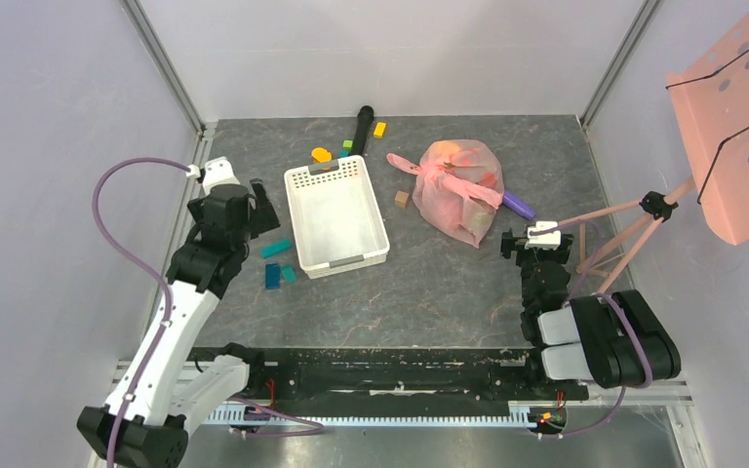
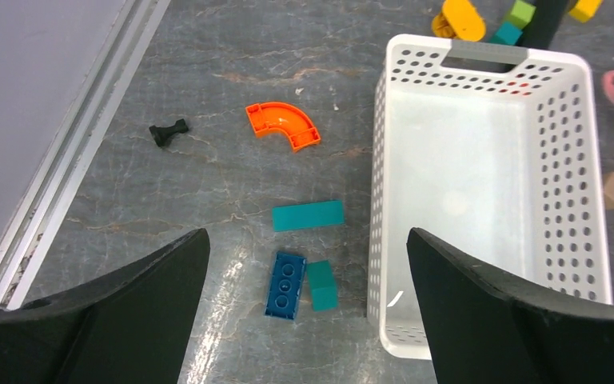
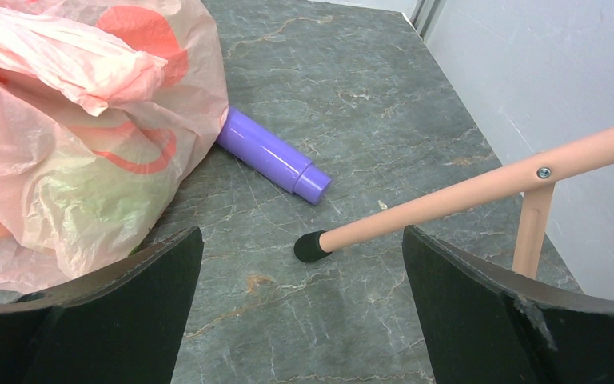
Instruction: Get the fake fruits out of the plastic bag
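Note:
The pink plastic bag (image 1: 458, 190) lies bunched on the table right of centre, its handles (image 1: 449, 177) drawn across its top. The fake fruits are inside it and show only dimly: an orange-yellow patch (image 1: 453, 148) and a green tint (image 3: 88, 192) through the film. In the right wrist view the bag (image 3: 72, 136) fills the left side. My right gripper (image 1: 532, 239) (image 3: 300, 236) is open, just right of the bag and near the tabletop, with nothing between its fingers. My left gripper (image 1: 261, 203) (image 2: 308, 240) hangs open left of the basket, over loose blocks.
A white perforated basket (image 1: 297, 210) (image 2: 380, 160) stands left of the bag. A purple cylinder (image 1: 519, 204) (image 3: 272, 156) lies against the bag's right side. A pink stand's leg (image 3: 448, 196) rests right of my right gripper. Blue (image 2: 285, 285), teal (image 2: 308, 215) and orange (image 2: 283, 125) blocks lie under my left gripper.

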{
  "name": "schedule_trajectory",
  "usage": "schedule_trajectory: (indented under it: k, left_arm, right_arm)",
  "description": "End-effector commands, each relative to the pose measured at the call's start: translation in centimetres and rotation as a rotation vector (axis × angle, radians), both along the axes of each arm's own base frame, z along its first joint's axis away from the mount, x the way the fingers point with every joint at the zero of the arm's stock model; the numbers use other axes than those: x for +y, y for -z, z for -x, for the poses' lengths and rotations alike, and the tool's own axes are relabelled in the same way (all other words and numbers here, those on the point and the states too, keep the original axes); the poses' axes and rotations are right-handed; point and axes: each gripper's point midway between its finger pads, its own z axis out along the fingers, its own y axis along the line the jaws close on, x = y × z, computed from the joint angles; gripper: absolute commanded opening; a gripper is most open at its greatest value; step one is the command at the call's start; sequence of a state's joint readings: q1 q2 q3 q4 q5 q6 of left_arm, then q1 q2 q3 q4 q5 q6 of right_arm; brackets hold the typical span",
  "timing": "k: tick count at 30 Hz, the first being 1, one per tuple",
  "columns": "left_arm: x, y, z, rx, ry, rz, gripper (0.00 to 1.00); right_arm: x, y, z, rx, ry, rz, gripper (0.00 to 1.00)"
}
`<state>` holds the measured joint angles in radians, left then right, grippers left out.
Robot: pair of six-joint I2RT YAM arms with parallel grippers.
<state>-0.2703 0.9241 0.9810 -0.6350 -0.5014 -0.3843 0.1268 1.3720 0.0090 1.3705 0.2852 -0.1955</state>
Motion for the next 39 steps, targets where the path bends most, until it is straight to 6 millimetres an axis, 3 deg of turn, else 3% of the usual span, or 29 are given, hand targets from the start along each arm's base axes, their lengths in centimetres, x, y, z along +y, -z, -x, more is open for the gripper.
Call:
schedule_trajectory:
  k: [1,4,7,14,19,33,39]
  left_arm:
    - [-0.5,-1.9,-0.1,-0.076,0.068,-0.011,1.0]
    - [0.6,-1.1,0.4,-0.011,0.024,-0.061,1.0]
    - [-0.1,-0.4,0.2,0.03,0.065,-0.059,1.0]
    - [0.8,-1.3,0.3,0.004,0.005,-0.061,1.0]
    - [1.4,-1.6,0.6,-0.011,-0.049,-0.047,1.0]
    - [1.2,-1.4,0.6,0.0,-0.062,-0.017,1.0]
    - [0.7,-1.7,0.9,-0.012,-0.014,0.0,1.0]
  right_arm:
    - [0.4,1.6,1.8,0.061,-0.048,0.028,0.98]
    - [0.1,1.4,0.9,0.109,-0.012,-0.001,0.98]
    - [0.0,0.2,0.3,0.12,0.008,-0.021,0.98]
    - [-1.8,-2.4,-0.7,0.192,0.173,-0.126,0.98]
    - [-1.7,-4.0,-1.4,0.294,0.193,-0.129,0.98]
    - [0.7,-8.7,-3.7,0.349,0.126,-0.254,0.98]
    - [3.9,-10.1,-5.7,0.372,-0.04,-0.305,0.98]
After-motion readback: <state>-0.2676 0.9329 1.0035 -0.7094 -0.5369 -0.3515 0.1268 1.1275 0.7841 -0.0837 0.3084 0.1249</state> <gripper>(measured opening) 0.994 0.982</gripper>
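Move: The pink bag stands about 12 cm ahead of the right hand and 17 cm to its left, its middle some 4 cm lower. The purple tube sticks out from it, roughly 11 cm ahead and 3 cm left of the hand, about 9 cm below; the wooden cube lies some 10 cm ahead and 29 cm left. From the left hand the bag is around 47 cm to the right, 16 cm ahead and 17 cm below. With the bag still off to its left, the open right hand unfolds upward out of its low parked pose, rising about 8 cm and reaching some 4 cm forward. On the way its level fingers tip down by roughly 20 degrees and the hand rolls a little, left side up. The gripper stays wide open and touches nothing. ##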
